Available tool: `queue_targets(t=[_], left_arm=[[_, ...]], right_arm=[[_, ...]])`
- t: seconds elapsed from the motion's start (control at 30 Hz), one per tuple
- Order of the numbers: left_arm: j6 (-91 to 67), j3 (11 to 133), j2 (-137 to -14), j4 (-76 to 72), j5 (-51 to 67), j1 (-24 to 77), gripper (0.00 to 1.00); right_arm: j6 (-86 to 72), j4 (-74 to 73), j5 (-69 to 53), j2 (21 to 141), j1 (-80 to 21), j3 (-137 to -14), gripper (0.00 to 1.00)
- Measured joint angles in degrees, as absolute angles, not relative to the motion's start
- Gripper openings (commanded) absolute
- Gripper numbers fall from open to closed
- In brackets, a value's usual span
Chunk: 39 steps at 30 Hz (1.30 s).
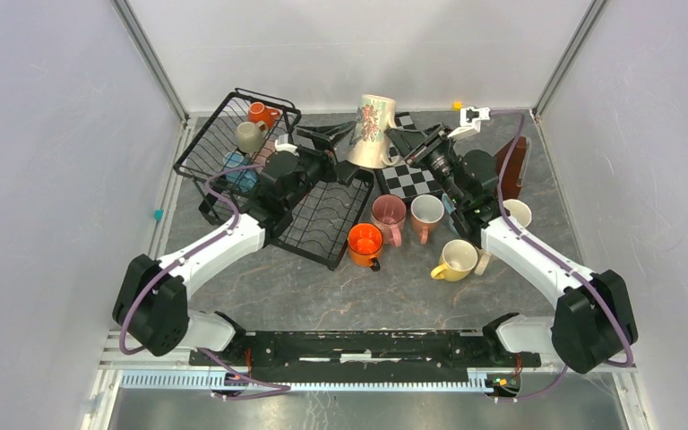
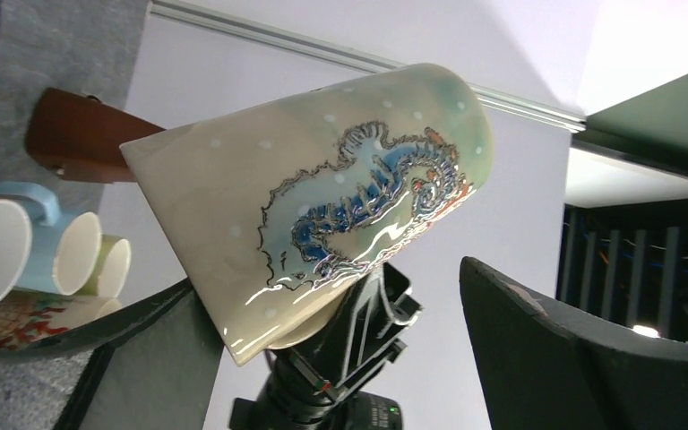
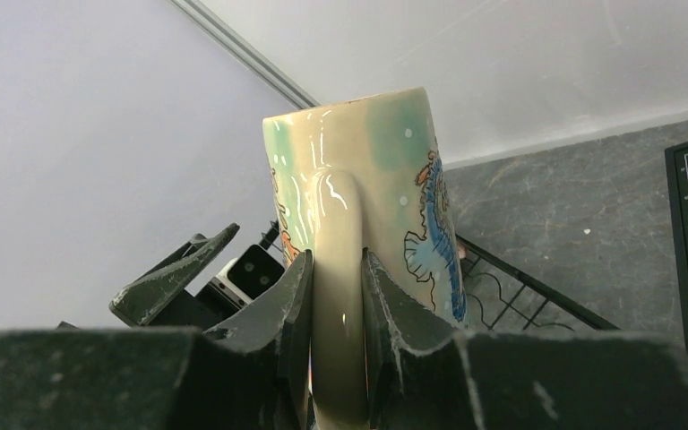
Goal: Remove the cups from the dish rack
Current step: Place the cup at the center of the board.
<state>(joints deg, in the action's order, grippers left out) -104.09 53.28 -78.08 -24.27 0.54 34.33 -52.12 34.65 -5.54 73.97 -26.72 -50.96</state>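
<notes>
A tall cream cup (image 1: 374,132) with a blue seahorse drawing hangs in the air over the back of the table, wide end down. My right gripper (image 3: 336,278) is shut on its handle (image 3: 336,215), one finger on each side. My left gripper (image 2: 322,287) is open, and its fingers (image 2: 573,349) stand wide apart on either side of the same cup (image 2: 322,206). The black wire dish rack (image 1: 224,134) at the back left holds an orange cup (image 1: 261,114), a beige cup (image 1: 249,136) and a light blue cup (image 1: 237,170).
Unloaded cups stand on the table: two pinkish ones (image 1: 388,215), an orange one (image 1: 365,244), a yellow one (image 1: 455,261) and a cream one (image 1: 517,213). A checkerboard (image 1: 412,179) lies behind them. A brown block (image 1: 511,161) stands at the right.
</notes>
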Motion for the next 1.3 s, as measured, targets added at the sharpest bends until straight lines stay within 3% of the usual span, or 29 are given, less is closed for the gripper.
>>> queue_targets(t=[0.17, 0.57, 0.7, 0.9, 1.1, 1.13, 1.3], left_arm=[[-106.0, 53.8, -79.4, -28.7, 0.6, 34.5, 0.88], [-108.1, 60.6, -85.3, -38.5, -1.2, 37.4, 0.53], [-108.4, 61.1, -86.0, -41.7, -2.5, 38.8, 0.37], [-107.7, 62.6, -86.7, -45.7, -3.4, 40.7, 0.03], [-107.1, 63.4, -86.8, -46.3, -3.8, 42.2, 0.02], [-106.8, 63.8, -86.8, -46.2, -3.8, 42.5, 0.02], [-104.6, 65.3, -86.7, -44.6, -2.8, 43.2, 0.02]], right_arm=[[-54.9, 42.3, -5.5, 72.9, -25.7, -47.0, 0.00], [-63.9, 59.0, -3.8, 71.6, -25.1, -41.2, 0.00], [-66.9, 62.0, -3.2, 70.4, -25.1, -39.5, 0.00], [-70.9, 62.8, -2.2, 68.8, -25.3, -36.2, 0.00], [-71.2, 61.8, -1.3, 65.2, -25.3, -34.7, 0.00], [-71.0, 61.2, -1.2, 64.3, -25.3, -34.7, 0.04], [-67.0, 53.4, -0.9, 58.9, -25.3, -34.7, 0.50]])
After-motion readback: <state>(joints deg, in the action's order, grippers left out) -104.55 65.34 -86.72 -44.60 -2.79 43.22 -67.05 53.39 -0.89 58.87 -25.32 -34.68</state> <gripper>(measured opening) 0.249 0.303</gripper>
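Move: The upside-down cup hangs by its handle in the right gripper, its middle about 4 cm ahead, 3 cm left and roughly level. From the open left gripper it lies some 4 cm ahead, 4 cm right and about level. The board's centre is roughly 32 cm below the left hand, 9 cm ahead and 12 cm right; the dark pink cup stands some 30 cm below it, 9 cm back and 8 cm right. Bring the left gripper up some 12 cm and about 6 cm right, easing back a little at the end and tipping its fingers upward, and shut it from wide open until it pinches the cup's wall at the rim. Meanwhile draw the right gripper back about 7 cm, right and up about 5 cm each, rolling its left side up some 25 degrees so the mouth turns to the left gripper; keep the handle between its fingers, just easing their squeeze at the end. ##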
